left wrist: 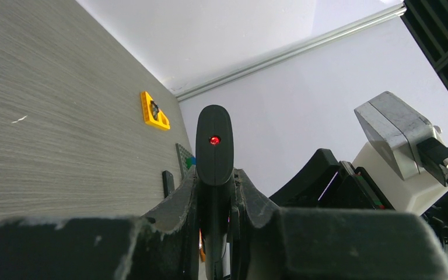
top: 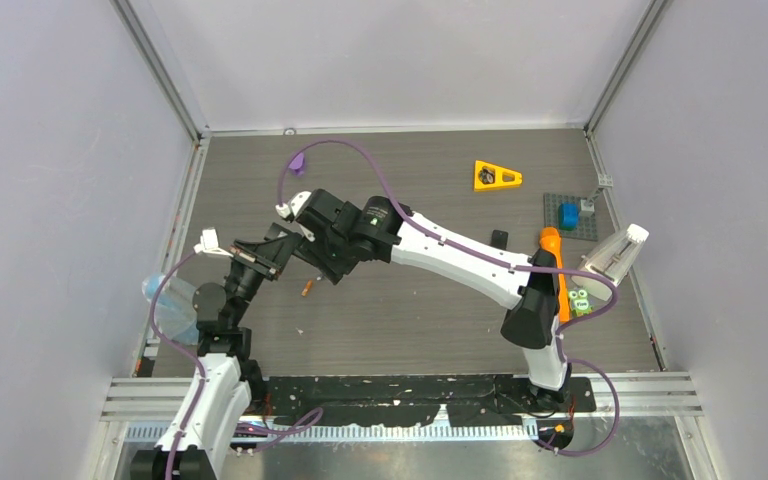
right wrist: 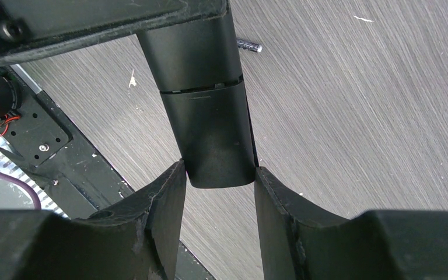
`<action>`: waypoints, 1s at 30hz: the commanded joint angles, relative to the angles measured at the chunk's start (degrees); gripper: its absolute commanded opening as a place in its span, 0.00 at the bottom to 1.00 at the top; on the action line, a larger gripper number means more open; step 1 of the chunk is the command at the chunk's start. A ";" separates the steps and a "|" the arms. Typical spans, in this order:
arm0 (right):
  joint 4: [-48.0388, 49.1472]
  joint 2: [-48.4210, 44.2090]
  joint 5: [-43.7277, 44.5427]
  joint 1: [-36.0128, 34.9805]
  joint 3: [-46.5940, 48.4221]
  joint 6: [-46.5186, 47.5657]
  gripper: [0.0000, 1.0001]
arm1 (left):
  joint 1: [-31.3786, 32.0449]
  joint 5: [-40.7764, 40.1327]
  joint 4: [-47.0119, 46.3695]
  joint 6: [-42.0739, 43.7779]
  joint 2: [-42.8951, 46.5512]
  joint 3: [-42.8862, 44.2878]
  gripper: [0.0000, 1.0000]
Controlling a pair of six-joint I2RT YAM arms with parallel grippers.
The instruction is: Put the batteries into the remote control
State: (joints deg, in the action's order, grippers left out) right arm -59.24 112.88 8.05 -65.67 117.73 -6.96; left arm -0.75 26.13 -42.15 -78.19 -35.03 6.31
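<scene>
The black remote (left wrist: 214, 140) stands edge-on in the left wrist view, its red light facing the camera. My left gripper (left wrist: 216, 182) is shut on its body. In the right wrist view the remote (right wrist: 210, 116) shows a seam across its back. Its lower end sits between the fingers of my right gripper (right wrist: 217, 175), which touch it on both sides. Both grippers meet left of centre, left gripper (top: 282, 247) and right gripper (top: 312, 262). One orange battery (top: 306, 289) lies on the table just below them. A dark grey battery (right wrist: 248, 45) lies beyond the remote.
A yellow wedge (top: 497, 176) lies at the back. A grey baseplate (top: 585, 228) with a blue block, a thick orange stick (top: 551, 245), a small black piece (top: 500, 238) and a green toy (top: 580, 298) are on the right. A clear bottle (top: 165, 300) lies at the left edge.
</scene>
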 commanded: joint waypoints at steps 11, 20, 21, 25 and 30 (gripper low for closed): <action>0.58 0.24 2.63 -0.21 3.32 -0.95 0.41 | 0.22 0.50 0.84 -6.33 1.96 2.20 0.00; 0.69 -0.46 4.15 -0.18 3.64 -1.67 0.65 | 0.23 -2.03 7.29 -7.08 2.75 2.93 0.00; 0.68 -0.51 4.25 -0.22 3.64 -1.72 0.66 | 0.22 -2.05 7.95 -7.00 2.48 3.20 0.00; 1.08 -1.06 4.22 -0.20 3.49 -1.88 0.72 | 0.20 -2.02 8.87 -7.48 1.04 3.54 0.00; 1.92 -2.37 2.03 0.12 3.52 -2.49 0.79 | 0.23 -2.52 10.01 -8.00 0.40 3.54 0.00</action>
State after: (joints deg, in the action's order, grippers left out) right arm -59.81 112.99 11.03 -65.78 118.72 -8.14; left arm -0.73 24.43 -32.01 -85.19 -34.48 7.33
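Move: My right fingers are shut on the battery cover at the lower end of the remote; its middle lies about 2 cm ahead, 2 cm to the left and 1 cm above the pinch. On the table some 20 cm below that hand, the dark battery lies about 8 cm ahead and 4 cm left, the orange battery about 4 cm ahead and 7 cm left. From my left hand, which holds the remote, the cover is about 4 cm back, 5 cm right and 2 cm lower. I keep the cover end pinched at first, then open my right fingers from about half to three quarters wide and let go, that hand staying almost in place beside the cover. My left hand keeps its grip on the remote and tips it about 10 degrees nose-down, rolling slightly left-side-down and sinking some 2 cm, mostly towards the end. ##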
